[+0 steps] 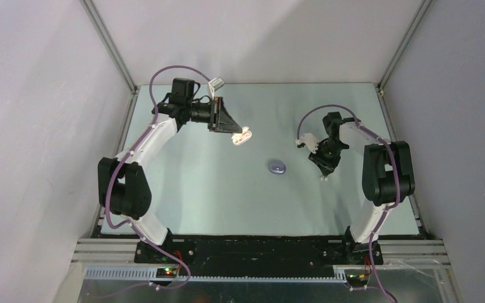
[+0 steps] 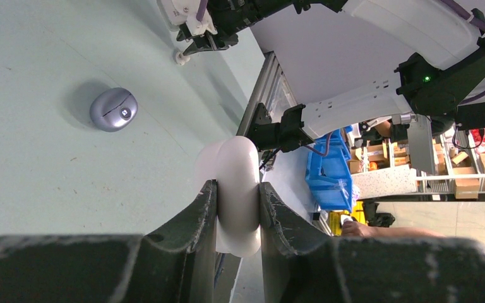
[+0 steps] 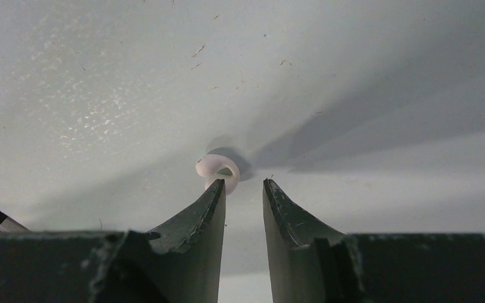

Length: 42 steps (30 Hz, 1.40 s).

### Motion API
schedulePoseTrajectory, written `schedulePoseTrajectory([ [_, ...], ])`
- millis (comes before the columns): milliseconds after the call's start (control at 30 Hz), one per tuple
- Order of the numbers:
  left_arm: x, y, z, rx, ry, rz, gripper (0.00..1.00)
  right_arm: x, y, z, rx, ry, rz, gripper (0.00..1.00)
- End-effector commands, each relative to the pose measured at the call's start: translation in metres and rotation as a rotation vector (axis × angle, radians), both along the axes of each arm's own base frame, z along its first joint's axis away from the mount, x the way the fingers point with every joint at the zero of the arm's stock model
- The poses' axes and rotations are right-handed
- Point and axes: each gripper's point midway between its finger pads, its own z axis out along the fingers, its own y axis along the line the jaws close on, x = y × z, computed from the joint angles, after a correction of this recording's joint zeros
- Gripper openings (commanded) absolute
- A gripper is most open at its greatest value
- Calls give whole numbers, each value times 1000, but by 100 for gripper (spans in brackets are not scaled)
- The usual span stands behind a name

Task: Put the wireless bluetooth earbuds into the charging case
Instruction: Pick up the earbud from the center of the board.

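My left gripper (image 2: 237, 189) is shut on a white charging case (image 2: 235, 165) and holds it above the table at the back left; in the top view the case (image 1: 242, 136) sticks out past the gripper (image 1: 233, 130). One white earbud (image 3: 217, 168) lies on the table just past the left fingertip of my right gripper (image 3: 244, 184), outside the gap. That gripper is open, points down close over the table, and has nothing between its fingers. The top view shows the same earbud (image 1: 322, 179) under the right gripper (image 1: 323, 170). No other earbuds are in view.
A closed purple-grey pebble-shaped case (image 1: 277, 166) lies on the pale green table (image 1: 215, 196) between the two arms, also visible in the left wrist view as the case (image 2: 113, 109). Aluminium frame posts and grey walls bound the table.
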Motion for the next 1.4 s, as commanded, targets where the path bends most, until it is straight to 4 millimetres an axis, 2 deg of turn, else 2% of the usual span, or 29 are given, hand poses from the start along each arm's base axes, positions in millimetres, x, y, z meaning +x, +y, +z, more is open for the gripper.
schedulePoseTrajectory([
  [0, -5, 4, 17, -31, -45, -11, 0, -7, -1, -1, 8, 31, 14, 33],
  [567, -6, 4, 16, -32, -42, -11, 0, -17, 1, -6, 18, 40, 9, 32],
  [700, -6, 4, 16, -31, -41, -10, 0, -19, 2, -5, 28, 43, 13, 29],
  [900, -6, 4, 15, -31, -40, -10, 0, -22, 6, 0, 52, 44, 20, 19],
  [1033, -5, 4, 15, -33, -38, -11, 0, -22, 13, 13, 90, 12, 31, 8],
  [1167, -4, 3, 13, -35, -34, -15, 0, -24, 24, 34, 109, -38, 85, 1],
  [1333, 4, 1, 6, -32, -63, -26, 0, -30, 56, 83, 158, -125, 206, 0],
  [1367, 6, 0, 3, -28, -72, -31, 0, -26, 64, 96, 176, -158, 227, 0],
])
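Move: Just behind the right hand, about 2 cm back, 1 cm to its left and 1 cm lower, the white earbud lies on the table in front of the half-open fingers. The closed purple case sits some 3 cm ahead and 19 cm left of the right hand, about 1 cm lower. From the left hand, which holds the white charging case aloft, the earbud is roughly 33 cm right, 5 cm back and 25 cm down. Easing back about 2.5 cm and sinking slightly, the right hand brings its downward-pointing fingers around the white earbud and pinches it between the tips. Once they have shut, the hand lifts about 5 cm, ever faster, swinging a couple of centimetres left towards the purple case's side. ##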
